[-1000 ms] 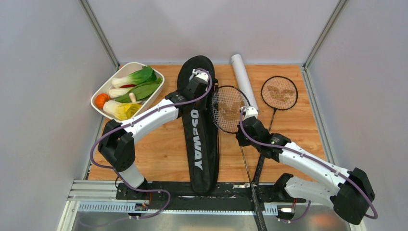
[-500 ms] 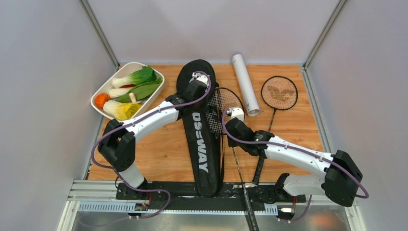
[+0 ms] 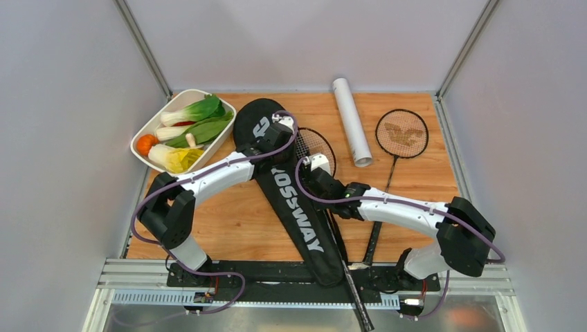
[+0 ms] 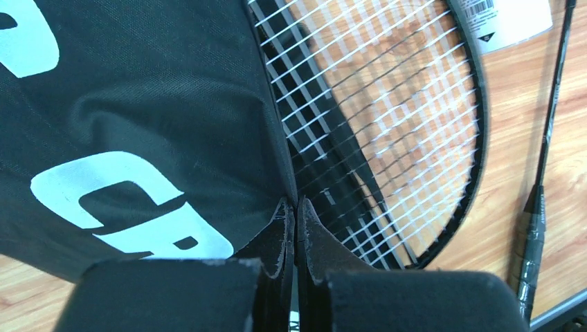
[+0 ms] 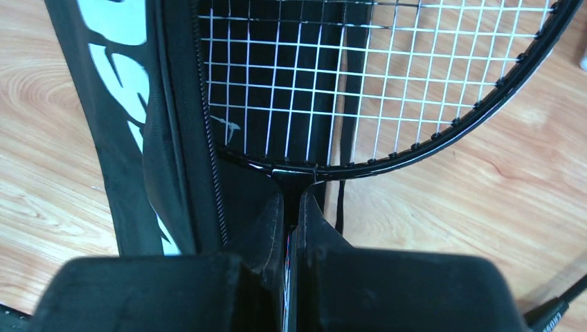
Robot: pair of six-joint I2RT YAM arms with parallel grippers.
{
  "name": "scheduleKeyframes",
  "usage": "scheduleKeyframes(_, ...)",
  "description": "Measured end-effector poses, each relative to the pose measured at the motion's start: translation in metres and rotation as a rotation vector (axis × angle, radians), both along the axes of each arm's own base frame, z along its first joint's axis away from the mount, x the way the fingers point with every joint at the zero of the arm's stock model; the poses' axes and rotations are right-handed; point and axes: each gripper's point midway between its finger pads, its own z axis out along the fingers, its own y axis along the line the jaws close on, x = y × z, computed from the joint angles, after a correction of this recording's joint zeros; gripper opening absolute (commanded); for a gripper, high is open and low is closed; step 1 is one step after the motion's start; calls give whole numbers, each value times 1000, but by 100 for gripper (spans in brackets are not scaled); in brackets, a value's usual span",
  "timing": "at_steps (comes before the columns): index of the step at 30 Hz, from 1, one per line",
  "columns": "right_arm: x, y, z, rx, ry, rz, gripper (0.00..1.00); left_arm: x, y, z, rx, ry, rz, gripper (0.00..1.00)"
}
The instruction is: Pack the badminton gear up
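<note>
The black CROSSWAY bag (image 3: 297, 214) lies slanted from far left to near right. My left gripper (image 3: 282, 128) is shut on the edge of the bag's open flap (image 4: 138, 124), its fingertips (image 4: 287, 214) pinching the fabric. My right gripper (image 3: 315, 168) is shut on the shaft of a dark-framed racket (image 3: 315, 146), just below the head (image 5: 360, 83). The left part of the head lies inside the bag's opening (image 5: 180, 138). The second racket (image 3: 401, 133) and the white tube (image 3: 351, 121) lie to the right. No shuttlecocks are in view.
A white tray of vegetables (image 3: 156, 128) stands at the far left. Grey walls close in the table on both sides and at the back. The held racket's handle (image 3: 360, 311) reaches over the near rail. The second racket's handle (image 4: 536, 228) lies right of the bag.
My right gripper has carried the racket left so its head lies partly in the bag. The bag's top has swung left.
</note>
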Motion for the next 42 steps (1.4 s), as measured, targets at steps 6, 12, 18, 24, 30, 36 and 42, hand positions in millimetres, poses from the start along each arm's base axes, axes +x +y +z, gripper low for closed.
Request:
scheduleKeyframes(6, -8, 20, -6, 24, -8, 75, 0, -3, -1, 9, -25, -8, -4, 0)
scheduleKeyframes(12, -20, 30, -10, 64, -21, 126, 0, -13, -4, 7, -33, 24, -46, 0)
scheduleKeyframes(18, -23, 37, 3, 103, -44, 153, 0, -25, -14, 7, -60, 42, -110, 0)
scheduleKeyframes(24, -15, 34, 17, 123, -100, 94, 0, -36, -10, 10, -91, 50, -116, 0)
scheduleKeyframes(30, 12, 51, 21, 120, -146, 2, 0, -47, -3, 11, -164, 63, -52, 0)
scheduleKeyframes(36, 37, 65, 15, 158, -174, -95, 20, -50, -1, 4, -221, 91, 16, 0)
scheduleKeyframes(42, 40, 62, 11, 168, -148, -113, 48, -47, 3, 0, -226, 99, 65, 0)
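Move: The left gripper already pinches the edge of the bag's mouth. The racket head lies about 2 cm ahead of it, 6 cm to its right and 5 cm lower. The right gripper already holds that racket at the throat, with the bag mouth about 10 cm ahead and 7 cm to its left, 2 cm higher. The second racket lies some 15 cm ahead of the right gripper and 25 cm to its right. The white tube lies roughly 35 cm ahead and 14 cm right. Keep the left gripper shut on the bag's edge and draw it back about 5 cm towards the racket's throat, rolling its left side down near the end. Carry the right gripper and its racket left and slightly back first, then drive forward about 6 cm and further left, a little raised, feeding the head into the bag mouth. Finish by opening the right fingers around the shaft. ##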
